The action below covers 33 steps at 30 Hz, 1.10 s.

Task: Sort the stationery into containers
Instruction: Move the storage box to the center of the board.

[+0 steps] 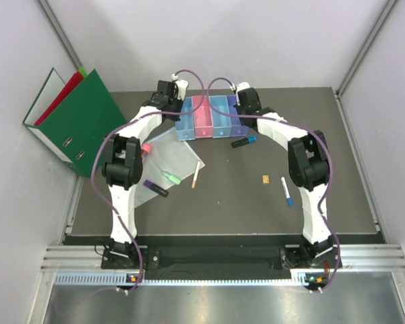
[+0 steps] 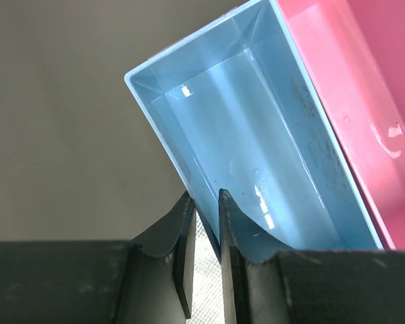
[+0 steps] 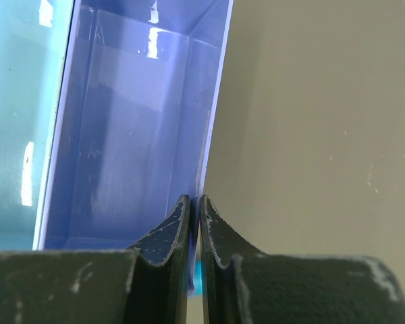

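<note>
The containers [image 1: 209, 116] are a joined row of bins at the back of the mat. My left gripper [image 1: 179, 108] is at its left end, shut on the side wall of the light blue bin [image 2: 256, 135], one finger inside and one outside. My right gripper [image 1: 242, 111] is at the right end, shut on the outer wall of the purple bin [image 3: 121, 135]. All bins look empty. Loose stationery lies on the mat: a pink-capped glue stick [image 1: 146, 147], green highlighter [image 1: 171, 177], purple marker [image 1: 155, 188], pale pen [image 1: 196, 174], blue-capped marker [image 1: 244, 142], tan block [image 1: 265, 179] and blue pen [image 1: 285, 191].
A clear plastic sleeve [image 1: 172, 156] lies under the left arm, with the glue stick and highlighter on it. Green and red ring binders [image 1: 74, 118] lean at the left wall. The pink bin [image 2: 364, 88] adjoins the light blue one.
</note>
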Each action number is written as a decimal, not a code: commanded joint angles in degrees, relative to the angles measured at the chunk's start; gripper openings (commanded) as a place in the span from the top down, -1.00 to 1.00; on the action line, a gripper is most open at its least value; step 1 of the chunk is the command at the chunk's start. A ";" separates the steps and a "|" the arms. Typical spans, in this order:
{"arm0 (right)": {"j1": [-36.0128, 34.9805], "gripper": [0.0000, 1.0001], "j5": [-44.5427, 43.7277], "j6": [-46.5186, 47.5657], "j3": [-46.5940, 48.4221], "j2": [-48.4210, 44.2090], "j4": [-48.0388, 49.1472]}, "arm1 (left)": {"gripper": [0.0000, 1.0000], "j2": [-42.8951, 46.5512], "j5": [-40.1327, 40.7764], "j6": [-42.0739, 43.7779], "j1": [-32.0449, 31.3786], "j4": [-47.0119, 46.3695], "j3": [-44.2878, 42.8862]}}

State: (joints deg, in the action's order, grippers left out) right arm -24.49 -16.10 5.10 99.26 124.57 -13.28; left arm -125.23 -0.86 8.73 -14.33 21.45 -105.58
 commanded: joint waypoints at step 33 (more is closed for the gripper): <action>0.85 1.00 -0.07 1.05 -17.43 -16.73 3.44 | 1.00 7.89 -11.62 0.23 -10.46 -2.82 13.72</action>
State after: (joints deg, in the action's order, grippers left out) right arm -22.96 -19.22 5.96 82.35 112.42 -13.61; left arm -121.86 -3.16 7.29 -20.01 17.15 -95.66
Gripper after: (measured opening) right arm 0.063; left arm 0.218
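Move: At either end of the storage box, each hand still pinches a short wall's rim. The box's middle lies some 15 cm right of the left hand and 14 cm left of the right. The board's center is about 17 cm back and 18 cm right of the left hand, 17 cm back and 8 cm left of the right. The black marker sits straight back from the right hand, about 9 cm; the clear pouch's middle is 18 cm back and 5 cm left of the left hand. Keeping their pinch on the two end walls, both hands carry the storage box right and back towards the board's center, about 5 cm each way. The right hand draws back steadily as it goes; the left goes mostly right while sinking 2 to 3 cm, then pulls back near the end. Both wrists turn slightly clockwise. ##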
